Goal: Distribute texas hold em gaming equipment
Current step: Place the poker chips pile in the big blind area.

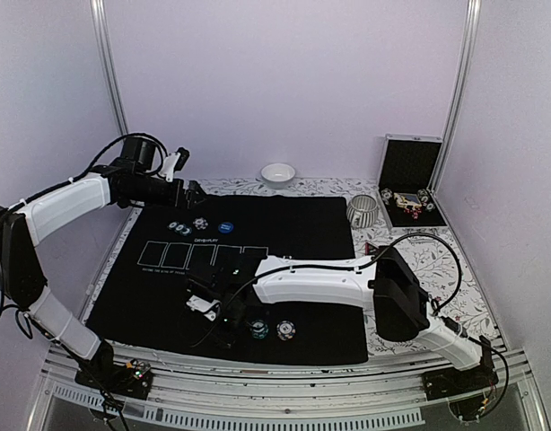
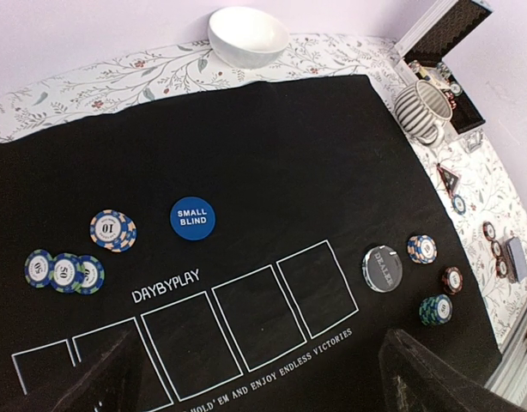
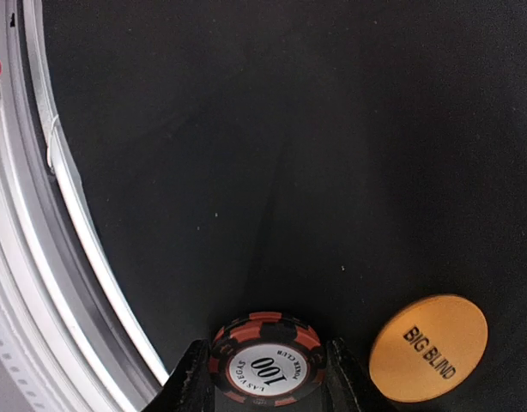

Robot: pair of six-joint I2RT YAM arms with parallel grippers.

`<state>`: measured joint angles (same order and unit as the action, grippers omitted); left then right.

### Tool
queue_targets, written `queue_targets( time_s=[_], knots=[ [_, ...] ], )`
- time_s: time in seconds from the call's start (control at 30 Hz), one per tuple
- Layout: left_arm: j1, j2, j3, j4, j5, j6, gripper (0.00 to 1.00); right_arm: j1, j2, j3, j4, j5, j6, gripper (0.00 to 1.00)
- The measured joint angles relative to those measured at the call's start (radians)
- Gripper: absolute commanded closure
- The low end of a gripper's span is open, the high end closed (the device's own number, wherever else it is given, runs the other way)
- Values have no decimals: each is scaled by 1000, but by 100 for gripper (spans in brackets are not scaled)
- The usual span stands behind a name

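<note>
My right gripper is shut on a black-and-red 100 poker chip, low over the black mat. An orange Big Blind disc lies just to its right. In the top view the right gripper is near the mat's front edge, with a green chip stack and another chip beside it. My left gripper hangs open and empty over the printed card boxes. A blue Small Blind disc, a 10 chip, three overlapping chips and a Dealer button lie on the mat.
A white bowl stands beyond the mat, a ribbed mug at its far right corner, and an open black case behind the mug. A red triangular marker, loose chips and cards lie on the floral cloth.
</note>
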<state>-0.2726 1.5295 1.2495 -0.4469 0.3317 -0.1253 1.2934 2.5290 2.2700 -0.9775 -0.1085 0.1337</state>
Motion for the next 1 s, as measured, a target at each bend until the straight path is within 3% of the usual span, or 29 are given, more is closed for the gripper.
queue_targets(
  time_s=[0.5,0.73,1.0],
  knots=[
    [4,0,0,0,1,0,2,6,10,27,-90,104,39,82],
    [6,0,0,0,1,0,2,24,12,27,-118,115,34,42],
    [8,0,0,0,1,0,2,29,12,27,-123,113,31,33]
  ],
)
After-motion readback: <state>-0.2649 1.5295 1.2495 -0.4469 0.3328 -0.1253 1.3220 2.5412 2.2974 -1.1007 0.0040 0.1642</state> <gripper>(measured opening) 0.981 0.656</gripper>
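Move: The pile of red 100 chips is already between the right fingers, just above or on the black mat. The BIG BLIND token it is being set beside lies about 6 cm ahead and 3 cm to the right of that hand, some 2 cm below. The green chip pile is about 4 cm ahead and 8 cm right, the white chip pile 3 cm ahead and 14 cm right. From the idle left hand the token lies roughly 21 cm back, 12 cm right and 20 cm down. Keep the right gripper shut on the red chip pile and ease it about 1 cm forward, then some 2 cm to the right and a little down, drawing back again by about 1 cm, to bring it in beside the BIG BLIND token. Meanwhile tip the fingers roughly 10 degrees closer to straight down. Once nearly still, open the fingers and let go of the pile. ##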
